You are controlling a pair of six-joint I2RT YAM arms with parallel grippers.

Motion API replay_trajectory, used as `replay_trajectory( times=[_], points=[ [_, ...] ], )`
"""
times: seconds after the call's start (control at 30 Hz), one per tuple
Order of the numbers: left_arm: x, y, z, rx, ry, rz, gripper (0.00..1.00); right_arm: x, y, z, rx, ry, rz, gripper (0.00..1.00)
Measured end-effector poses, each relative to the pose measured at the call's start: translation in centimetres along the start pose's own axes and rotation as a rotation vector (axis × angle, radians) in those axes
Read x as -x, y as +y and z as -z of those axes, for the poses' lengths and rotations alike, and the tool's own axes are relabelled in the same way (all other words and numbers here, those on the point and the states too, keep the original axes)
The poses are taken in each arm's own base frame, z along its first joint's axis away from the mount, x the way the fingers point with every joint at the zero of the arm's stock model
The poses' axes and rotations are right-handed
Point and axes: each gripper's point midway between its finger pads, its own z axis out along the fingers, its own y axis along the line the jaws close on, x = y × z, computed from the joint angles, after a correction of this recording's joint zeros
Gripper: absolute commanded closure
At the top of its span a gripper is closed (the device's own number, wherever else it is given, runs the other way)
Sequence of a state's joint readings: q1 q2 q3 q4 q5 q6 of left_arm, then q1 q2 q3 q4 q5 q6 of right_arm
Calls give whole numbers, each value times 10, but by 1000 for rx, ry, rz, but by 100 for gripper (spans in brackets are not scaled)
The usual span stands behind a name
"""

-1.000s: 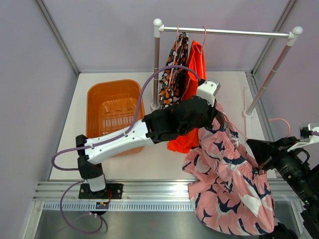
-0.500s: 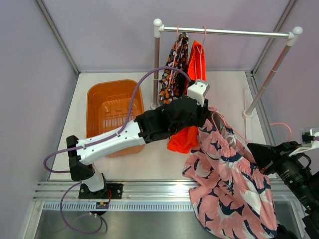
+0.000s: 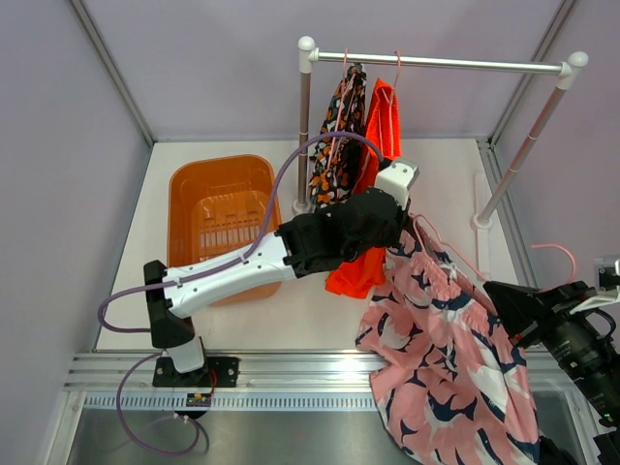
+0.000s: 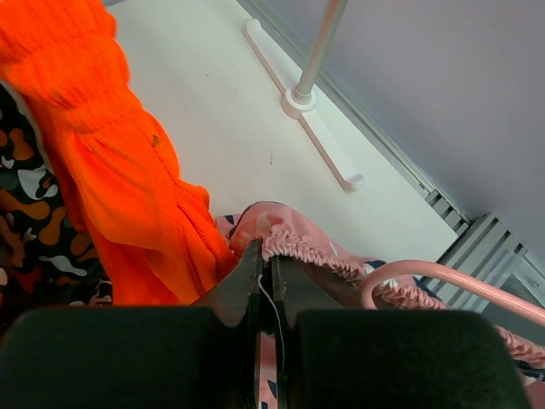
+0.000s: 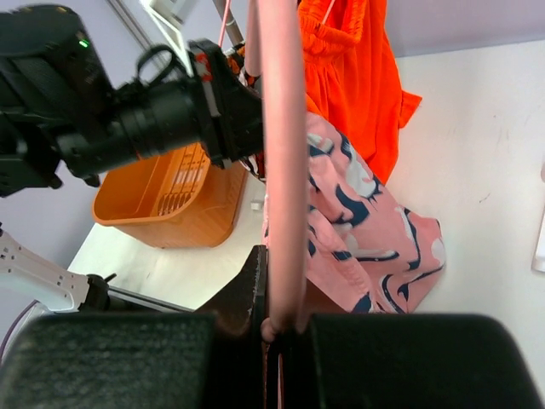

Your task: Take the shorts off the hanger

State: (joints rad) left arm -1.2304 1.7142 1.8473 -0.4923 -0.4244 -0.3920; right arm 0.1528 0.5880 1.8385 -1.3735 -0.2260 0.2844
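Pink shorts (image 3: 446,349) with navy and white shapes hang from a pink hanger (image 5: 281,153) and drape past the table's front edge. My right gripper (image 3: 506,315) is shut on that hanger at the right. My left gripper (image 4: 268,256) is shut on the gathered waistband of the pink shorts (image 4: 315,247), at the hanger's far end. Orange shorts (image 3: 383,126) and black patterned shorts (image 3: 339,136) hang side by side on the rack rail (image 3: 446,64) behind my left arm.
An orange basket (image 3: 221,223) sits on the table at the left, under my left forearm. The rack's white posts (image 3: 305,126) and flat foot (image 4: 311,128) stand at the back and right. Pale lavender walls close in all around.
My left gripper pulled back to the left, off the waistband, then returned and shut on it. The right gripper with the hanger shifted slightly toward the front.
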Motion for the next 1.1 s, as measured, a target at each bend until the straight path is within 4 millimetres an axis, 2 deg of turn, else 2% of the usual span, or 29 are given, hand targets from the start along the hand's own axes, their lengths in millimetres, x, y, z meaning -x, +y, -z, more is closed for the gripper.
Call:
replay_trajectory(
  times=[0.17,0.3,0.43,0.53,0.6,0.67,0.73,0.8,0.93,1.03,1.1],
  points=[
    [-31,-29,-1,-46,59,-74,100,3,0,2,-7,-11,2,100],
    [-61,-71,20,-137,101,-176,100,-2,-10,-7,-50,11,-8,100],
    [-109,-132,67,-320,152,-321,100,-6,-27,-29,-122,46,-27,100],
    [-150,-175,121,-515,206,-460,100,-1,-38,-52,-168,62,-37,100],
    [-165,-191,155,-613,227,-532,100,3,-44,-67,-197,74,-38,100],
    [-171,-197,184,-672,231,-584,100,8,-53,-82,-240,85,-37,100],
    [-167,-195,207,-695,223,-613,100,12,-65,-98,-298,104,-31,100],
    [-152,-185,218,-679,196,-612,100,17,-76,-113,-351,125,-25,100],
    [-91,-150,233,-605,76,-546,100,32,-85,-129,-408,122,-12,100],
    [-45,-123,252,-572,-23,-480,100,49,-73,-133,-359,87,-25,100],
    [-24,-110,261,-561,-69,-453,100,58,-53,-134,-264,61,-51,100]
  ],
)
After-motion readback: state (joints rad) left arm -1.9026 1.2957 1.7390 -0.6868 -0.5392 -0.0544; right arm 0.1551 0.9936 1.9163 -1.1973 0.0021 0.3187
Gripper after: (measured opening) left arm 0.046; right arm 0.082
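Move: The left fingers already grip the pink shorts' waistband, with the hanger's left end only about 3 cm to their right and 2 cm back, at much the same height. The orange shorts hang some 8 cm to the left and 5 cm ahead; the basket lies about 37 cm left, 10 cm ahead and 27 cm below. The right hand already holds the hanger's neck, and from it the gripped waistband is roughly 15 cm ahead, 15 cm left and 8 cm lower. Keeping the waistband pinched, the left hand hauls quickly back about 32 cm, dipping and swinging clockwise some 50 degrees, then turns upward and left with a little forward, still clear of the hanger. The right hand keeps hold of the hanger's neck and drives it forward about 15 cm the opposite way, tipping down and swinging slightly clockwise before it eases back up and round. ##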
